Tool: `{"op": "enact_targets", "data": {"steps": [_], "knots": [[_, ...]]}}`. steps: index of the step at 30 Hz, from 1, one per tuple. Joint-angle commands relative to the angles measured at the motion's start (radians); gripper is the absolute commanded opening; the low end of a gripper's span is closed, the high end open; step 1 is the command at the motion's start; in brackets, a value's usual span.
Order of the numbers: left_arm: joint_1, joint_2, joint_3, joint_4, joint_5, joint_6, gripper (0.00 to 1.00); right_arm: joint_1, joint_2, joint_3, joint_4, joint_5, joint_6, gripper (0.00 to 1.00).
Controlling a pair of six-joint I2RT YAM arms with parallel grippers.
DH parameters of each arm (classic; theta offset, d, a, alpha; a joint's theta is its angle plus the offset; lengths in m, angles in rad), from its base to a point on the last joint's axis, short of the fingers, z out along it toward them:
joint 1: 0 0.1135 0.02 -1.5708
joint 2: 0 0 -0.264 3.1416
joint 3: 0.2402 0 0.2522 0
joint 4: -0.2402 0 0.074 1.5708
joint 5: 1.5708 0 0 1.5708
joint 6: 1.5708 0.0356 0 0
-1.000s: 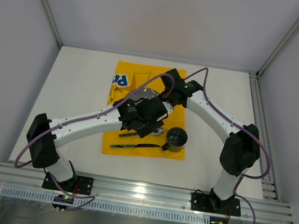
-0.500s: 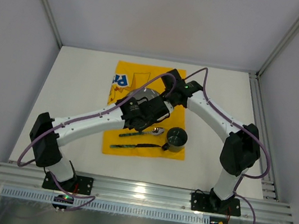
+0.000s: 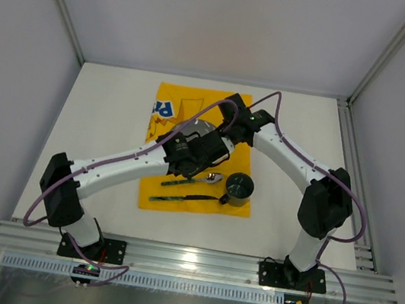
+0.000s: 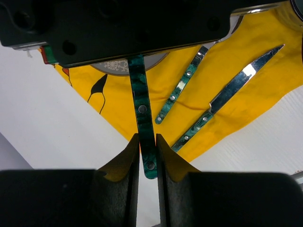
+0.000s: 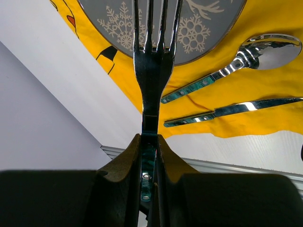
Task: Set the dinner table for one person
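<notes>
A fork with a marbled green handle [image 4: 144, 132] hangs over the yellow cloth [image 3: 171, 108], held from both ends. My left gripper [image 4: 147, 139] is shut on the handle's tail end. My right gripper [image 5: 149, 139] is shut on the same handle further up, so the fork's tines [image 5: 152, 28] point out over the grey snowflake plate [image 5: 199, 28]. In the top view both grippers meet above the plate [image 3: 195, 128]. A spoon [image 5: 246, 56] and a knife [image 5: 236, 111] lie on the cloth. The cloth rests on the white dinner table [image 3: 107, 121].
A dark cup [image 3: 239, 189] stands on the cloth's near right corner, just right of the spoon [image 3: 210, 177] and knife [image 3: 184, 198]. Metal rails run along the table's near edge and right side. White walls enclose the other sides.
My left gripper has closed on the fork's handle, uncovering the spoon's bowl. The right gripper has kept its hold and barely moved.
</notes>
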Motion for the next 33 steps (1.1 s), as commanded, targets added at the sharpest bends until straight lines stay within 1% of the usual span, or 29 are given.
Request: {"op": "enact_targets", "data": {"steps": [1,13,15,19,20,22,23,24,25,27,31,33], "knots": [[-0.003,-0.026,-0.021,0.048,0.014,0.013,0.00,0.035,-0.041,0.014,0.044,-0.038,-0.005,0.03],[-0.003,-0.096,-0.032,0.040,-0.085,0.016,0.00,0.037,-0.035,0.000,0.041,-0.052,-0.001,0.03],[-0.003,-0.108,-0.035,0.038,-0.091,0.016,0.00,0.035,-0.032,-0.002,0.042,-0.061,-0.003,0.15],[-0.003,-0.116,-0.041,0.032,-0.098,0.006,0.00,0.037,-0.023,-0.003,0.058,-0.075,-0.008,0.27],[-0.003,-0.114,-0.043,0.034,-0.098,0.001,0.00,0.037,-0.021,0.000,0.058,-0.076,-0.009,0.38],[-0.003,-0.117,-0.049,0.032,-0.102,-0.002,0.00,0.035,-0.016,0.004,0.058,-0.085,-0.014,0.49],[-0.003,-0.119,-0.050,0.034,-0.105,-0.005,0.00,0.035,-0.012,0.007,0.056,-0.089,-0.023,0.63],[-0.003,-0.120,-0.055,0.031,-0.113,-0.005,0.00,0.035,-0.010,0.009,0.053,-0.087,-0.027,0.69],[-0.003,-0.122,-0.057,0.032,-0.114,-0.005,0.00,0.034,-0.012,0.009,0.055,-0.082,-0.035,0.72],[-0.003,-0.123,-0.061,0.031,-0.121,-0.007,0.00,0.035,-0.021,0.006,0.061,-0.069,-0.047,0.74],[-0.002,-0.126,-0.066,0.034,-0.134,-0.010,0.00,0.029,-0.033,0.007,0.056,-0.035,-0.073,0.74],[-0.003,-0.123,-0.066,0.034,-0.138,-0.014,0.00,0.024,-0.044,0.009,0.053,-0.007,-0.115,0.74]]}}
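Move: The left fingers hold the fork by its handle end. Its likely place, the bare mat beside the plate, lies about 12 cm ahead, 14 cm left and 16 cm below; the plate is 13 cm ahead. The spoon lies straight below, the knife 6 cm farther back, the mug about 15 cm right of the left hand. From the right hand, still gripping the fork's handle nearer the tines, that bare spot is some 6 cm ahead and 15 cm left. The right fingers let go of the fork's handle, opening wide after both hands have carried it left together, while the left fingers keep their pinch near its end. The left hand eases about 2.5 cm left and rises roughly 1 cm, its fingertips tilting up some 5 degrees; the right shifts about 2 cm left, drawing back slightly and turning a little counter-clockwise. ##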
